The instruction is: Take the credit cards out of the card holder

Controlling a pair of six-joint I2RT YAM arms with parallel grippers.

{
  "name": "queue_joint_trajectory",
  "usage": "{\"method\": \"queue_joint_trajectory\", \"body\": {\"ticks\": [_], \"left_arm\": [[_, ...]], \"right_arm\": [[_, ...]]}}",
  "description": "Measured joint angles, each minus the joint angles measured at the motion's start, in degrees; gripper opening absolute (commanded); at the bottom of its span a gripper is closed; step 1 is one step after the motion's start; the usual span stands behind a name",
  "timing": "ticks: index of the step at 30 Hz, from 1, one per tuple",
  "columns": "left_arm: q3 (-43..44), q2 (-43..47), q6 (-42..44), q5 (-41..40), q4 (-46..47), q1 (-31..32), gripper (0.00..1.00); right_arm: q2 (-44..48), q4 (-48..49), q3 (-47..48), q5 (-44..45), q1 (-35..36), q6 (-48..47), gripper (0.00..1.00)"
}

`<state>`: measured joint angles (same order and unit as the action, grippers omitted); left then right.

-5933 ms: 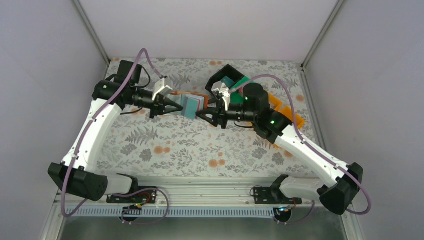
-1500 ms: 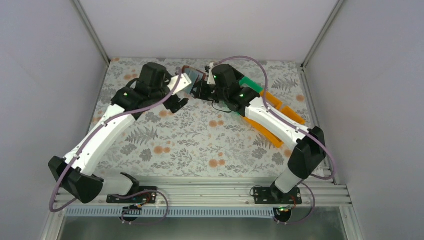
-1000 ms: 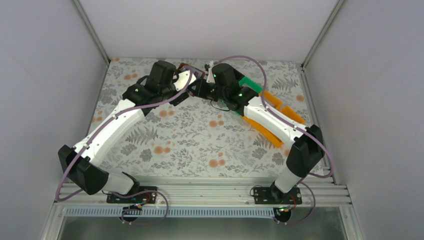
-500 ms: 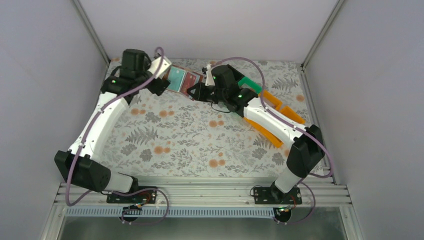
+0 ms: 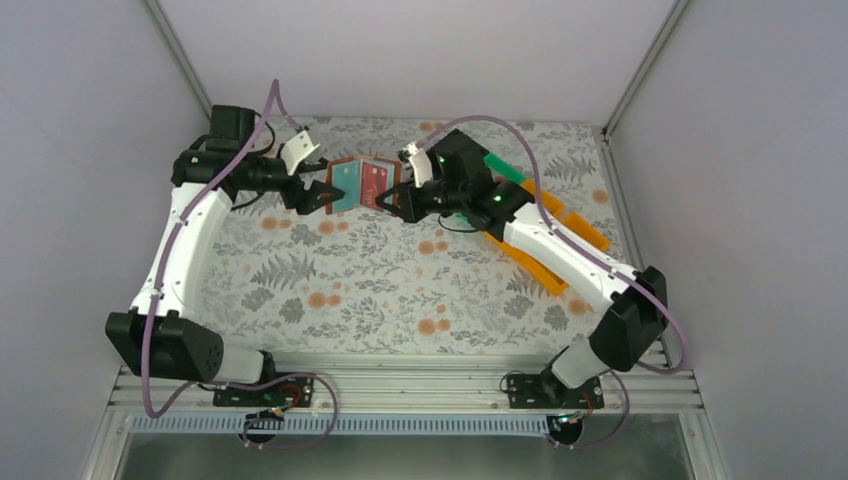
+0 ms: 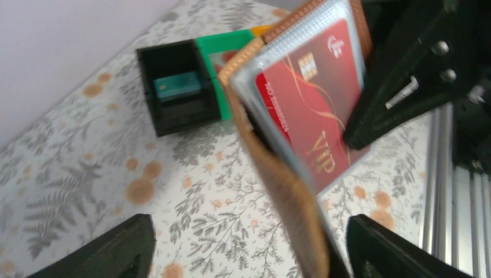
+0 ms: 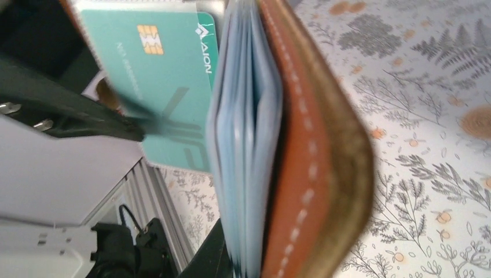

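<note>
The brown card holder (image 5: 361, 184) hangs open above the far middle of the table. Its pale blue-grey leaves show edge-on in the right wrist view, beside the brown cover (image 7: 312, 162). A teal credit card (image 5: 345, 181) (image 7: 168, 87) sits in its left half and a red credit card (image 5: 376, 180) (image 6: 312, 116) in its right half. My right gripper (image 5: 394, 199) (image 7: 272, 260) is shut on the holder's right half. My left gripper (image 5: 325, 198) (image 6: 255, 255) is open, its fingers (image 6: 124, 249) straddling the holder's left edge (image 6: 289, 191), one tip lying across the teal card.
A black bin (image 6: 176, 95) at the back holds another teal card (image 6: 176, 87). A green bin (image 5: 500, 165) (image 6: 226, 43) stands beside it, and orange bins (image 5: 562, 215) lie along the right under my right arm. The floral cloth (image 5: 330, 290) covers the table.
Held by the right gripper, the card holder has moved slightly to the left. My left arm has swung back left, and its open gripper now points at the holder's left edge.
</note>
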<state>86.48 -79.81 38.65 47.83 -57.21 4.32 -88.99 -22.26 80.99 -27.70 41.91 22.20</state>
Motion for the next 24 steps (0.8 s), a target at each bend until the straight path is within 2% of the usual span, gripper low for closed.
{"method": "queue_joint_trajectory", "body": {"ticks": [4, 5, 6, 9, 12, 21, 22, 23, 24], "left_arm": [[0.50, 0.28, 2.23, 4.98, -3.58, 0.00, 0.69], [0.52, 0.28, 2.69, 5.97, -4.31, 0.02, 0.63], [0.52, 0.31, 2.99, 6.93, -4.94, 0.02, 0.56], [0.55, 0.33, 3.50, 9.07, -6.43, -0.04, 0.19], [0.52, 0.70, 4.31, 10.47, -7.72, -0.02, 0.03], [1.31, 2.34, 7.65, 16.15, -13.46, 0.13, 0.03], [1.42, 2.34, 7.87, 16.55, -13.77, 0.11, 0.12], [1.51, 2.34, 8.15, 16.94, -14.25, 0.07, 0.29], [1.51, 2.34, 8.48, 17.16, -14.51, 0.02, 0.38]], "right_arm": [[2.99, -0.35, -0.66, -2.75, 0.00, -4.66, 0.04], [3.63, -0.35, -0.79, -3.34, 0.00, -5.62, 0.04], [4.15, -0.33, -0.94, -3.93, 0.00, -6.40, 0.04], [5.07, -0.28, -1.62, -5.75, 0.00, -8.39, 0.04], [5.81, -0.20, -3.15, -6.82, 0.00, -9.90, 0.04], [9.20, -0.31, -4.76, -8.63, -0.02, -13.42, 0.04], [9.40, -0.44, -4.76, -8.76, -0.07, -13.62, 0.04], [9.57, -0.61, -4.76, -8.96, -0.07, -13.84, 0.04], [9.66, -0.72, -4.76, -9.05, -0.11, -13.92, 0.04]]}}
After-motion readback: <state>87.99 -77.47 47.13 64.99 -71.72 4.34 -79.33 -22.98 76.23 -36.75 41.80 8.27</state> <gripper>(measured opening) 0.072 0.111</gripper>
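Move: The card holder hangs open between my hands, its right cover still pinched in my right fingers. The left cover, with the teal card on it, has its middle roughly 3 cm to the right of my wide-open left fingers and 1 cm back, almost at their height; the red card is about 8 cm to their right, 1 cm back. From my right hand the left cover is some 6 cm left and 1 cm ahead. I shut my left fingers on the card holder's left cover while drawing that hand back about 7 cm, also up and slightly to my right, turning some 15 degrees clockwise. My right hand keeps its pinch on the right cover and carries it along, back about 5 cm and up about 4, tilting its fingers up and turning counter-clockwise. ##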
